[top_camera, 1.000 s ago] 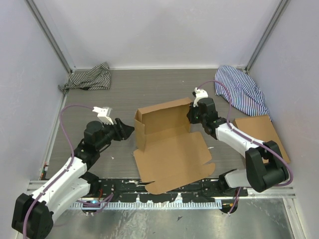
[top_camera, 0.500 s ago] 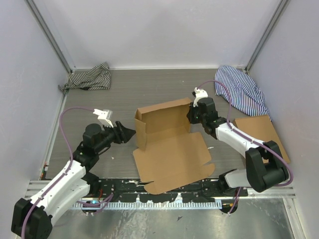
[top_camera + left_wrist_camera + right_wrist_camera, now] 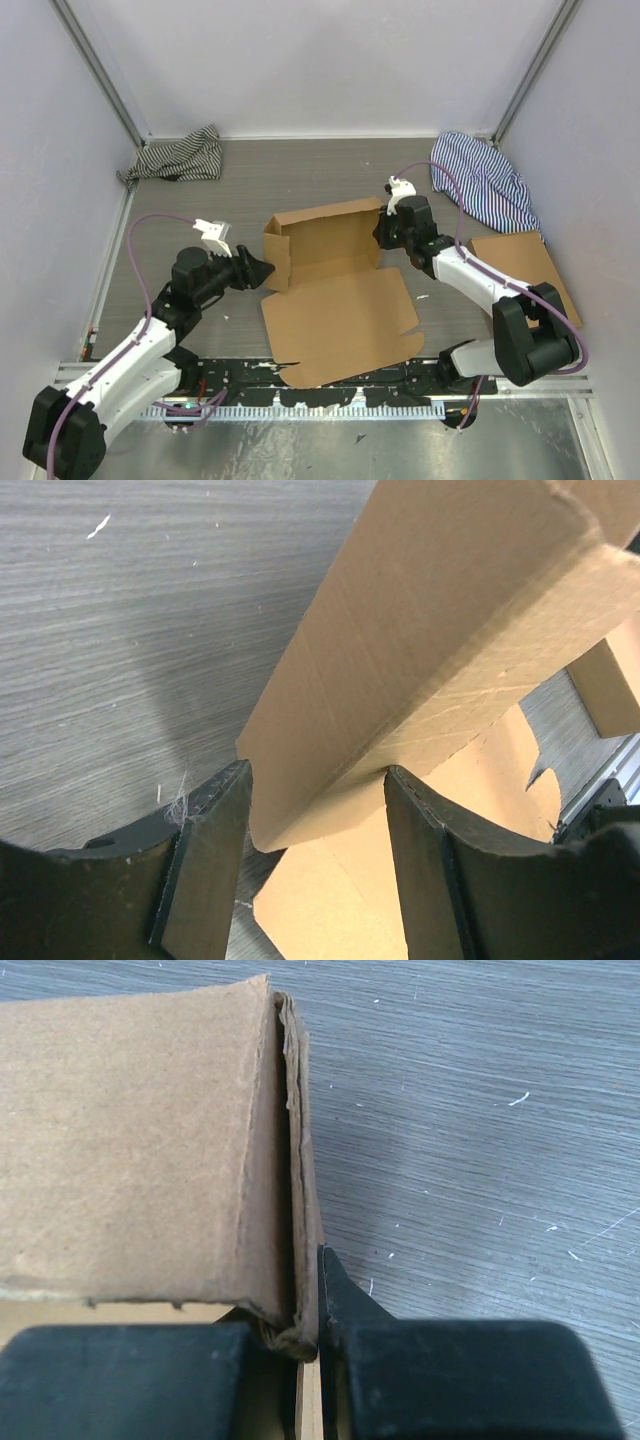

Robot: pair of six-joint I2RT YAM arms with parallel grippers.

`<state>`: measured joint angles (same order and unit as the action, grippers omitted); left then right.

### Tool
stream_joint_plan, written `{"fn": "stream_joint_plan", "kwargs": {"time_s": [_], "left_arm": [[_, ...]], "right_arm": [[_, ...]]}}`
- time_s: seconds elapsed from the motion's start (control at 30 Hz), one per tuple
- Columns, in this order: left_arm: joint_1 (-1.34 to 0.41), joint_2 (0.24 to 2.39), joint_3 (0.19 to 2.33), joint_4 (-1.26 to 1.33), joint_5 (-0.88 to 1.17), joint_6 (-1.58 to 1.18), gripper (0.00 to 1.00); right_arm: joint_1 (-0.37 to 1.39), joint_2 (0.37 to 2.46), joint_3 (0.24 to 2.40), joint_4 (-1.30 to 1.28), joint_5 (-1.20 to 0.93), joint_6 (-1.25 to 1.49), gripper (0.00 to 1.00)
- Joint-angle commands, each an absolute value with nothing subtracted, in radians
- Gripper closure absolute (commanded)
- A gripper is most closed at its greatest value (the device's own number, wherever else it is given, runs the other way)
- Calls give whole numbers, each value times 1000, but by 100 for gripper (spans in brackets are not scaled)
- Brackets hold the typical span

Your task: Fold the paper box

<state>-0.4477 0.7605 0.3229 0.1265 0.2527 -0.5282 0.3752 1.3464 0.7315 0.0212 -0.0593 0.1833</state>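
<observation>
The paper box [image 3: 340, 320] lies mid-table, a brown corrugated sheet with its back wall and left wall raised and its wide front panel flat. My left gripper [image 3: 260, 268] is at the left wall, open, its fingers either side of the folded wall. In the left wrist view that wall [image 3: 430, 630] fills the gap of the left gripper [image 3: 315, 810] and touches the right finger [image 3: 425, 870]. My right gripper [image 3: 382, 232] is shut on the box's right end wall. The right wrist view shows the doubled cardboard edge [image 3: 140, 1140] pinched in the right gripper [image 3: 318, 1335].
A striped cloth [image 3: 180, 158] lies at the back left and another striped cloth [image 3: 485, 185] at the back right. A flat brown cardboard rectangle [image 3: 520, 262] sits by the right arm. A black rail [image 3: 330, 385] runs along the near edge.
My left gripper has barely moved at the box's left wall and its jaws have widened slightly. The box's left side and front panel have shifted a little left. The right arm has not moved.
</observation>
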Motion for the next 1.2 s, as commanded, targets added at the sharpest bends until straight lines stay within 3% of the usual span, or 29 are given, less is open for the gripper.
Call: {"fn": "stream_joint_plan", "kwargs": {"time_s": [0.0, 0.47, 0.93, 1.17], "left_arm": [[-454, 808, 358, 197, 266, -512, 37], [-531, 742, 418, 125, 158, -505, 38], [-660, 808, 465, 129, 67, -512, 40], [-760, 881, 498, 120, -83, -499, 40]], "right_arm": [[373, 1316, 769, 56, -98, 192, 98], [377, 1320, 770, 44, -89, 197, 98], [394, 1344, 783, 36, -55, 210, 98], [429, 1327, 780, 38, -21, 211, 98]]}}
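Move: The box's left side flap stands just by the left hand's open fingers, its middle some 2 cm ahead, about 3 cm to the right and roughly level. From that hand the box's back left corner is about 9 cm ahead and 2 cm right, and the flat front sheet's middle about 10 cm back and 15 cm right. From the right hand, still gripping the far right corner, the flap lies about 5 cm back and 20 cm left. Left hand, fingers open, pushes the side flap inward, about 5 cm right and 3 cm up; right hand keeps hold. ##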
